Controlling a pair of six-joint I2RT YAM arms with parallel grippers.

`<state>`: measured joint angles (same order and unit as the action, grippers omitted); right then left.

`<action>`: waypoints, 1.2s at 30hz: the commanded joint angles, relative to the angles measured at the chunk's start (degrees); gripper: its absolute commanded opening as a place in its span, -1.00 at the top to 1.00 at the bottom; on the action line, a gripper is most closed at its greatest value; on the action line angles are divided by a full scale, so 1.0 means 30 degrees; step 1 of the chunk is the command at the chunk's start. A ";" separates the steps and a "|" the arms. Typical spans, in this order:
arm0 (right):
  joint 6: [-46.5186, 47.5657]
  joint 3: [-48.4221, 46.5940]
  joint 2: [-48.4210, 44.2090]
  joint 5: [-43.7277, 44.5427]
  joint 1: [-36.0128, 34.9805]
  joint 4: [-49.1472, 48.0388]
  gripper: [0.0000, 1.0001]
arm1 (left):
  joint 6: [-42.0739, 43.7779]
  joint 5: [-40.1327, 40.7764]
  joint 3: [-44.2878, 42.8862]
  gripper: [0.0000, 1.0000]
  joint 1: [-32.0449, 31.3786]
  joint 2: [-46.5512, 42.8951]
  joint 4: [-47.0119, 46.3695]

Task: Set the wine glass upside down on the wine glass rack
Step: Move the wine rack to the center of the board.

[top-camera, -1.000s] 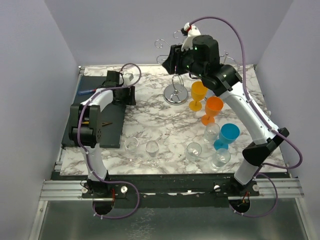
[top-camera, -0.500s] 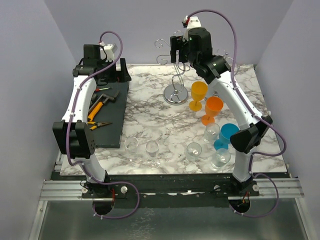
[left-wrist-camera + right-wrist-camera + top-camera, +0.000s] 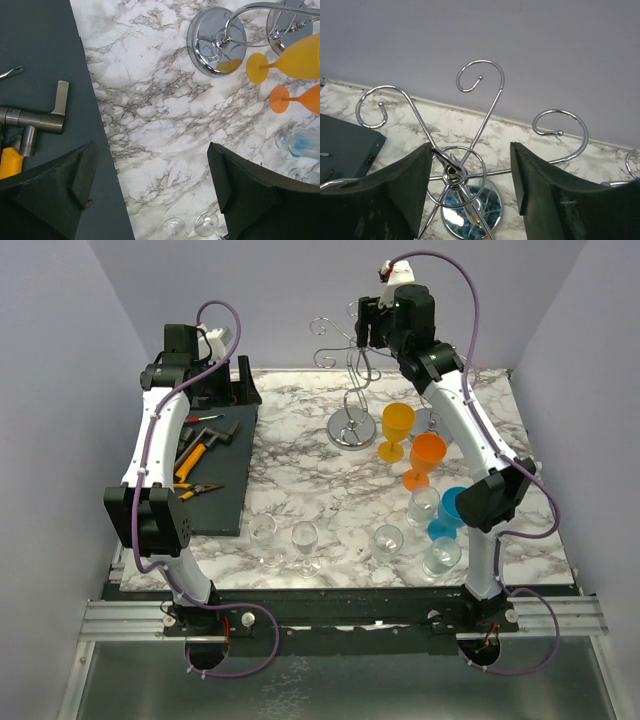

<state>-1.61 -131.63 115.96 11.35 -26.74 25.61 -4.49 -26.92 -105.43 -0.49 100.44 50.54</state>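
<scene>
The chrome wine glass rack (image 3: 348, 428) stands at the back of the marble table, its curled hooks (image 3: 479, 79) bare. My right gripper (image 3: 366, 328) hovers high over it, open and empty, with the rack's hub (image 3: 451, 172) below between the jaws (image 3: 471, 165). My left gripper (image 3: 225, 388), raised over the dark mat, is open wide and holds nothing (image 3: 150, 170). Clear wine glasses (image 3: 304, 538) (image 3: 263, 530) (image 3: 387, 540) stand upright near the front edge. A clear round form (image 3: 286, 22) sits by one rack arm; I cannot tell whether it hangs there.
A yellow glass (image 3: 397, 425), an orange glass (image 3: 427, 455) and a blue glass (image 3: 460, 506) stand right of the rack, with more clear glasses (image 3: 441, 556). A dark mat (image 3: 215, 502) on the left carries pliers (image 3: 190, 462) and other tools. Walls close in on three sides.
My left arm lifted from low over the mat to a raised pose and its jaws opened. My right gripper moved back from beside the rack's stem to above its hooks.
</scene>
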 commanded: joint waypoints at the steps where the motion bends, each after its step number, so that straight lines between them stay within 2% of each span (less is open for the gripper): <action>1: 0.0127 -0.1225 0.1299 -0.1939 0.0271 -0.0332 -0.25 | -0.0607 -0.0674 -0.1205 -0.97 -0.0012 -0.0024 0.0974; 7: -0.0314 -0.0998 0.1345 -0.3039 0.0337 -0.0732 0.26 | -0.0387 0.0062 -0.1047 -0.97 -0.0012 -0.0106 0.1022; 10: -0.0612 -0.0971 0.1296 -0.3314 0.0330 -0.0751 0.71 | -0.0383 0.0256 -0.0956 -0.97 -0.0012 -0.0145 0.1030; 13: -0.0997 -0.0977 0.1121 -0.3596 0.0345 -0.0656 0.99 | -0.0392 0.0357 -0.0836 -0.97 -0.0012 -0.0241 0.1051; 19: -0.2216 -0.0852 0.0254 -0.5859 0.0304 -0.0220 0.99 | -0.0685 0.0290 -0.0809 -0.97 -0.0012 -0.0428 0.1111; 25: -0.2123 -0.0761 -0.0886 -0.7417 0.0067 0.0752 0.99 | -0.0990 0.0044 -0.0414 -0.97 -0.0012 -0.0986 0.1111; 29: -0.1351 -0.2258 -0.1076 -0.7263 -0.0650 0.2626 0.99 | -0.1209 -0.0036 -0.0220 -0.97 -0.0012 -0.1308 0.1111; 36: -0.0308 -0.1559 -0.2463 -0.5782 -0.2542 0.3885 0.99 | -0.1492 -0.0563 0.0108 -0.97 -0.0012 -0.1953 0.1111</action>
<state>-2.46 -134.76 115.59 -6.00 -30.52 36.84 -7.73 -26.94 -106.08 -0.49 97.76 53.01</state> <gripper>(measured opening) 0.036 0.986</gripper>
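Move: The hub at the top of the wine rack's post lies just off the right hand's open fingers, about 3 cm to their left, 1 cm ahead and 2 cm lower. The yellow glass stands some 5 cm back and 7 cm right of that hand, the orange glass 13 cm back and 12 cm right, both near 30 cm down; the second rack is about 19 cm right, 2 cm ahead and lower. From the left hand the hub is roughly 25 cm right, 11 cm ahead and 11 cm up. The right hand eases about 3 cm left, slightly forward and down, its wrist swinging counter-clockwise while the fingers close fully and pinch the wine rack's thin metalwork at the hub. After a short pause it draws the rack back about 7 cm and left some 4 cm at an even height, speeding up as it goes and turning on to about 20 degrees counter-clockwise in all. ##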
